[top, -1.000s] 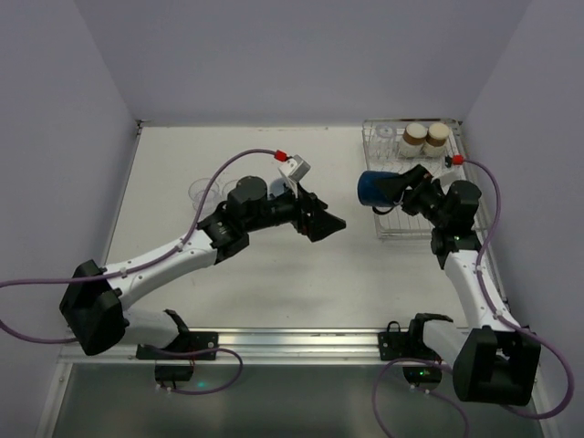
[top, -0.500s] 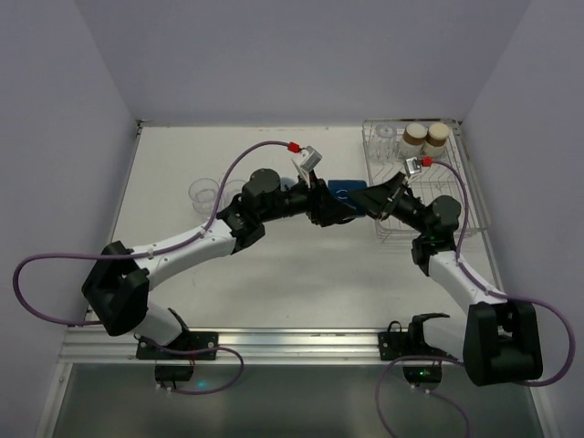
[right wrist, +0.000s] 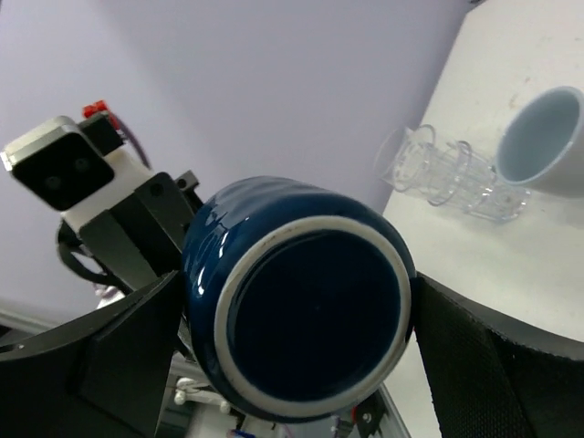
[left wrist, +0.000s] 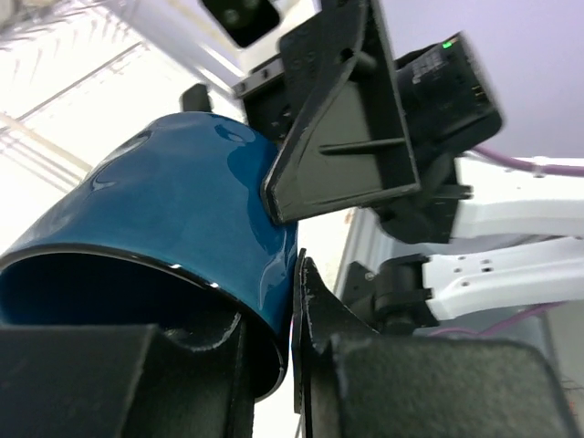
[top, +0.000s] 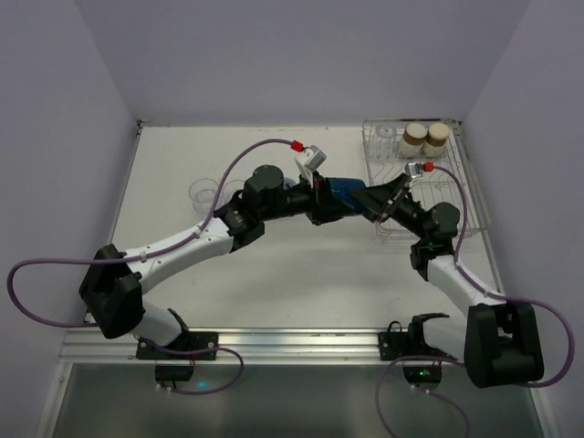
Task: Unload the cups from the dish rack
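Observation:
The dark blue mug (top: pixel 342 190) hangs on its side in mid-air, just left of the dish rack (top: pixel 467 187), between both grippers. My left gripper (top: pixel 327 203) is shut on its rim (left wrist: pixel 173 210), one finger inside and one outside. My right gripper (top: pixel 362 197) is at the base end (right wrist: pixel 301 319), open, its fingers (right wrist: pixel 137 347) spread on either side of the mug. Two cream cups with brown bands (top: pixel 425 137) and a clear glass (top: pixel 387 134) stand at the rack's far end.
Clear tumblers (top: pixel 203 192) stand on the white table (top: pixel 274 274) at the left, beyond my left arm. They show again in the right wrist view as clear glasses (right wrist: pixel 447 173) beside a pale cup (right wrist: pixel 538 141). Purple walls close in three sides.
A second ago the right gripper held the mug by the rack, arms apart. The arms have met. The left gripper has shut on the mug's rim and the right jaws have widened.

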Controlling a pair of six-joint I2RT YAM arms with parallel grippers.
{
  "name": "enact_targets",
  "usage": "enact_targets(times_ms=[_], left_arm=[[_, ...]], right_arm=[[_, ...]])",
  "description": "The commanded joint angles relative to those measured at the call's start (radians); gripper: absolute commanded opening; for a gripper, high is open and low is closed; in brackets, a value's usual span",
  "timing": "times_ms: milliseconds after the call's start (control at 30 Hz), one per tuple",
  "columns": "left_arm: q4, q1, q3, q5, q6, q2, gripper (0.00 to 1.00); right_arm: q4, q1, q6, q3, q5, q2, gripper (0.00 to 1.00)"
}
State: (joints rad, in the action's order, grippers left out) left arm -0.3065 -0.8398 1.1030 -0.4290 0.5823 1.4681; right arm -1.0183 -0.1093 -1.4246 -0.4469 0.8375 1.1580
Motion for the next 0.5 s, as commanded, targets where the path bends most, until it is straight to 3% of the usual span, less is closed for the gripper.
enact_targets(times_ms=[0,33,133,233,467], left_arm=[[0.168,0.007,0.141,0.225,-0.202,-0.023,0.00],[0.199,0.005,0.179,0.263,-0.217,-0.017,0.00],[0.337,0.005,0.282,0.321,-0.285,0.034,0.00],[0.518,0.005,0.407,0.380,-0.340,0.125,0.00],[0.713,0.005,0.661,0.395,-0.380,0.381,0.00]], right_arm=[[0.240,-0.009,0.258,0.001,-0.063,-0.096,0.99],[0.397,-0.009,0.300,-0.015,-0.092,-0.150,0.99],[0.608,-0.010,0.423,-0.016,-0.213,-0.224,0.99],[0.710,-0.010,0.486,0.022,-0.314,-0.319,0.99],[0.942,-0.010,0.624,0.039,-0.462,-0.517,0.99]])
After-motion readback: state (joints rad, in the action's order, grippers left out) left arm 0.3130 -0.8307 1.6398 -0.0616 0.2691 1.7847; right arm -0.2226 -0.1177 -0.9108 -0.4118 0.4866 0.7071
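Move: My left hand already pinches the blue mug's wall and is taking it to open table, perhaps 20 cm ahead and 25 cm below. The white mug stands about 21 cm ahead of that hand and 12 cm to its left, the nearest clear glass some 20 ahead and 29 left; the rack's middle is roughly 27 ahead and 30 right. From my right hand, the blue mug's middle is about 2 cm ahead, 3 left and 1 above. I keep the blue mug's wall pinched between my left fingers and carry it about 10 cm forward, slow at first then quicker, sinking some 5 cm towards the table as those fingers tip down and swing forward, roughly 30 degrees in all. My right hand, its fingers already wide open around the mug's base end, comes free and withdraws down and to the right, its fingers tipping down and turning clockwise. ##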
